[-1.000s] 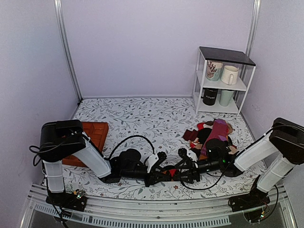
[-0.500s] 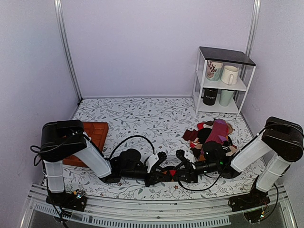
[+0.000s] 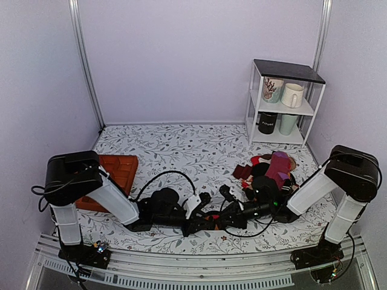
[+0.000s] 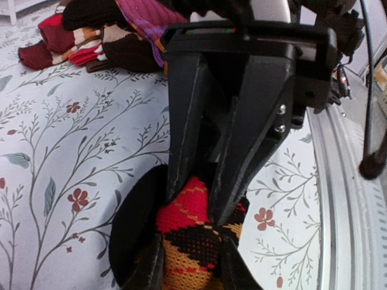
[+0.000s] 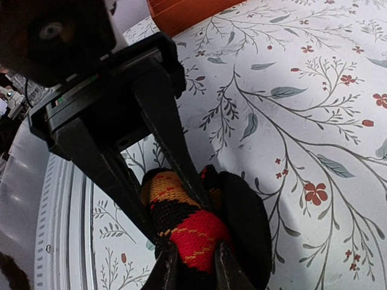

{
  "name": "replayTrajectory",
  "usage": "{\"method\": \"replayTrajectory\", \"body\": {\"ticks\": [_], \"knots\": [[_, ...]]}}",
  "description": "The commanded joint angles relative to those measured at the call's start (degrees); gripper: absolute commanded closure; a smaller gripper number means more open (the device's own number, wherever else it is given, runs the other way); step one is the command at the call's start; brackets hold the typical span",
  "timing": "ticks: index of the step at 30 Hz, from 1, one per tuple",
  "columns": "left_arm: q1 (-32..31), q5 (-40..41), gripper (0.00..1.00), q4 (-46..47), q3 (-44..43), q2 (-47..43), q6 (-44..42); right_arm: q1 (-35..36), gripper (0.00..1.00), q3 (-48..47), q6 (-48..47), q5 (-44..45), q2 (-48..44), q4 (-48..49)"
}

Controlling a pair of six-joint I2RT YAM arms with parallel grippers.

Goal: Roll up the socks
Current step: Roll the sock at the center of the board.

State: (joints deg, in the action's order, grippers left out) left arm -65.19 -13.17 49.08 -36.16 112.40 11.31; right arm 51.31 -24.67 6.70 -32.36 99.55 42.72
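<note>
The socks are a tight black roll with red and orange diamonds, lying on the floral cloth near the front middle. My left gripper comes in from the left and my right gripper from the right, meeting on the roll. In the left wrist view the socks sit pinched in my left gripper, with the right fingers clamping the far end. The right wrist view shows my right gripper shut on the red part of the socks. A loose black flap hangs beside the roll.
A heap of other socks, purple, maroon and tan, lies at the right. An orange tray sits at the left behind the left arm. A white shelf with mugs stands at the back right. The metal front rail runs just below the grippers.
My right gripper has slid left onto the roll and closed from wide open to a pinch on it. The left gripper has kept its hold in the same place.
</note>
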Motion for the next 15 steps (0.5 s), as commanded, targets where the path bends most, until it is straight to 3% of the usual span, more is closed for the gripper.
{"method": "replayTrajectory", "body": {"ticks": [1,6,9,11,12,14,15], "knots": [[-0.9,8.9,0.73,-25.3,1.1,1.8,-4.9,1.3,0.91,-3.3,6.9,2.3,6.6,-18.3],[-1.1,16.9,0.64,-19.6,3.5,-6.8,-8.9,0.6,0.91,-6.1,9.5,2.7,8.6,-25.1],[-1.2,20.1,0.45,-13.9,6.3,-11.4,-11.6,0.0,0.91,-7.3,10.6,2.5,9.5,-27.9],[-1.2,21.4,0.42,-10.6,7.9,-13.8,-13.5,-0.3,0.91,-8.0,10.9,2.2,10.1,-29.6],[-1.3,21.9,0.33,-9.1,8.6,-14.9,-14.4,-0.5,0.91,-8.5,10.9,2.1,10.3,-30.5],[-1.4,22.4,0.31,-6.5,9.8,-16.4,-16.4,-0.6,0.91,-9.1,11.1,1.6,10.6,-31.8],[-1.6,22.5,0.2,-5.3,10.4,-17.0,-17.3,-0.7,0.92,-9.4,11.3,1.3,10.6,-32.5]]}}
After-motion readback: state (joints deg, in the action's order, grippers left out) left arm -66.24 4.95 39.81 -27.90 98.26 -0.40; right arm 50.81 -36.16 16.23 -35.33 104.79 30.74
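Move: The half-rolled sock is already pinched from both sides: its middle lies about 2 cm to the right and 1 cm ahead of the left hand, and about 2 cm to the left and 1 cm ahead of the right hand, level with both. From the right hand the sock pile lies some 23 cm ahead and 22 cm to the right. From the left hand the orange tray is roughly 19 cm ahead and 38 cm to the left. The sock's left end is let go: the left fingers spread well open and that hand backs off about 6 cm to the left, also forward and slightly up, its top rolling back towards the base. The right fingers keep their pinch, carrying the sock some 3 cm left and forward after the leaving hand, the gripper's top rolling forward about 15 degrees. ##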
